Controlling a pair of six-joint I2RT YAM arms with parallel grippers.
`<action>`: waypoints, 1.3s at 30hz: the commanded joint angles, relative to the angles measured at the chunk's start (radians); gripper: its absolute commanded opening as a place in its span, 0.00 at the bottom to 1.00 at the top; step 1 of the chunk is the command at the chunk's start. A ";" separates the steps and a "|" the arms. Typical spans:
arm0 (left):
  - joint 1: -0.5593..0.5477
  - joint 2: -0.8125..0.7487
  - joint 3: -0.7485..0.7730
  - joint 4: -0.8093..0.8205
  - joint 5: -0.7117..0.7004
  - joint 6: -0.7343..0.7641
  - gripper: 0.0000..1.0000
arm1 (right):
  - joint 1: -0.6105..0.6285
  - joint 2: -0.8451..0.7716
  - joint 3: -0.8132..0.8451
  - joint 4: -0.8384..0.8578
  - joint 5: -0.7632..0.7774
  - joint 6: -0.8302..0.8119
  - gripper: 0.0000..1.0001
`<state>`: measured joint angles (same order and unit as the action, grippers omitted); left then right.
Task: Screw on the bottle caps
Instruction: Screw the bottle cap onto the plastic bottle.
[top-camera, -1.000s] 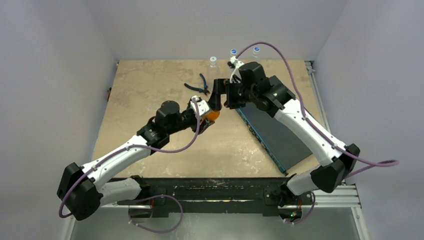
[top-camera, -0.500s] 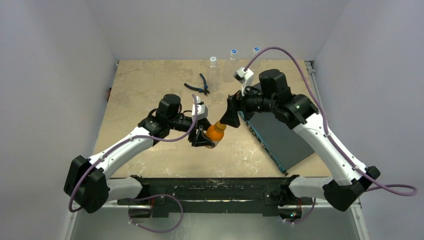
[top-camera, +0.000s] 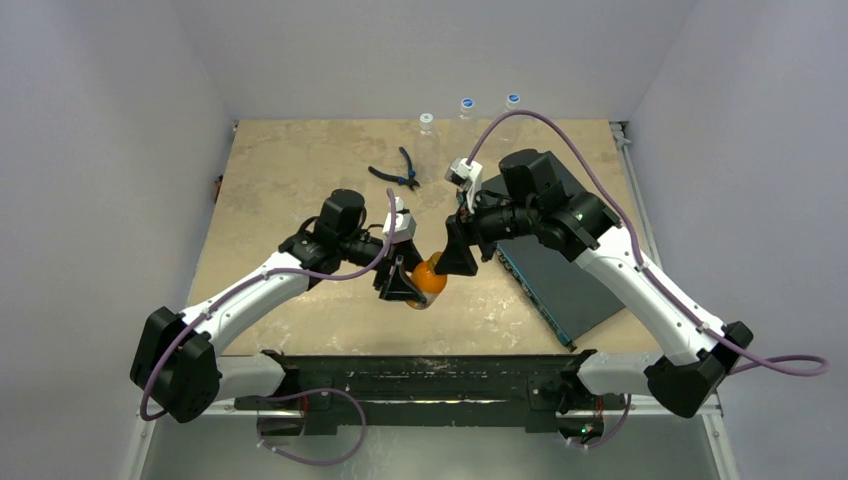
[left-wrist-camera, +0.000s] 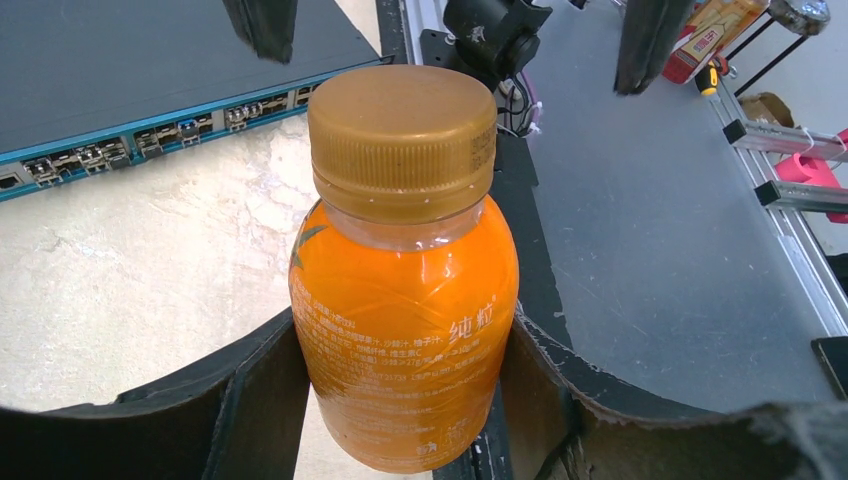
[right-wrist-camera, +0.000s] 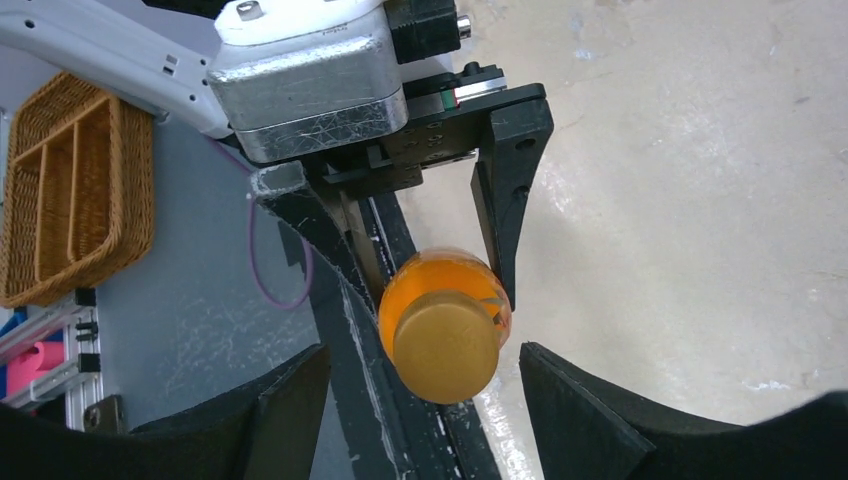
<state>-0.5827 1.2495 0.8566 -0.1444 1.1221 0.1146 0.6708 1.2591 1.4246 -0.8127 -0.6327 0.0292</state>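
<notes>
The small orange bottle (left-wrist-camera: 405, 320) is tilted and held by its body in my left gripper (left-wrist-camera: 400, 395), which is shut on it above the table (top-camera: 300, 180). A flat orange-brown bottle cap (left-wrist-camera: 402, 140) sits on its neck. In the top view the bottle (top-camera: 430, 278) hangs between the two arms. My right gripper (right-wrist-camera: 425, 390) faces the cap (right-wrist-camera: 445, 345) end-on. Its jaws stand open on either side of the cap, with a gap on both sides. Three clear bottles (top-camera: 466, 106) with blue or whitish caps stand along the back wall.
Blue-handled pliers (top-camera: 395, 172) lie at the back middle of the table. A dark network switch (top-camera: 550, 265) lies under the right arm. The right wrist view shows a wicker basket (right-wrist-camera: 75, 190) off the table's near edge, past a black rail (top-camera: 420, 375).
The left arm swung the orange bottle toward the near side. The right gripper followed it to the cap, and its jaws have narrowed.
</notes>
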 joint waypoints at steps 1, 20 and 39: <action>0.008 -0.003 0.039 0.017 0.048 -0.003 0.00 | 0.020 0.023 0.013 0.006 -0.015 -0.023 0.71; 0.007 -0.028 0.037 0.059 -0.143 -0.013 0.00 | 0.036 0.066 0.035 -0.015 0.067 0.033 0.25; -0.171 -0.107 -0.032 0.362 -0.996 0.061 0.00 | 0.036 0.206 0.080 0.052 0.261 0.402 0.28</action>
<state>-0.7567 1.1530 0.7891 -0.0444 0.3103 0.1436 0.6708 1.4528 1.4605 -0.6979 -0.3683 0.3210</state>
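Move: The orange bottle's gold cap lies just below the open right fingers, about 2 cm down and 1 cm to their left. From the left hand, which still holds the bottle, the cap is roughly 4 cm ahead, 2 cm right and 5 cm up. From the right hand, the pliers lie some 19 cm ahead, 11 cm left, and the black network box's middle 2 cm ahead, 23 cm right, both about 27 cm below. The right hand sinks about 2 cm, pinches the cap, then both hands swing forward some 7 cm, wrists turning. ##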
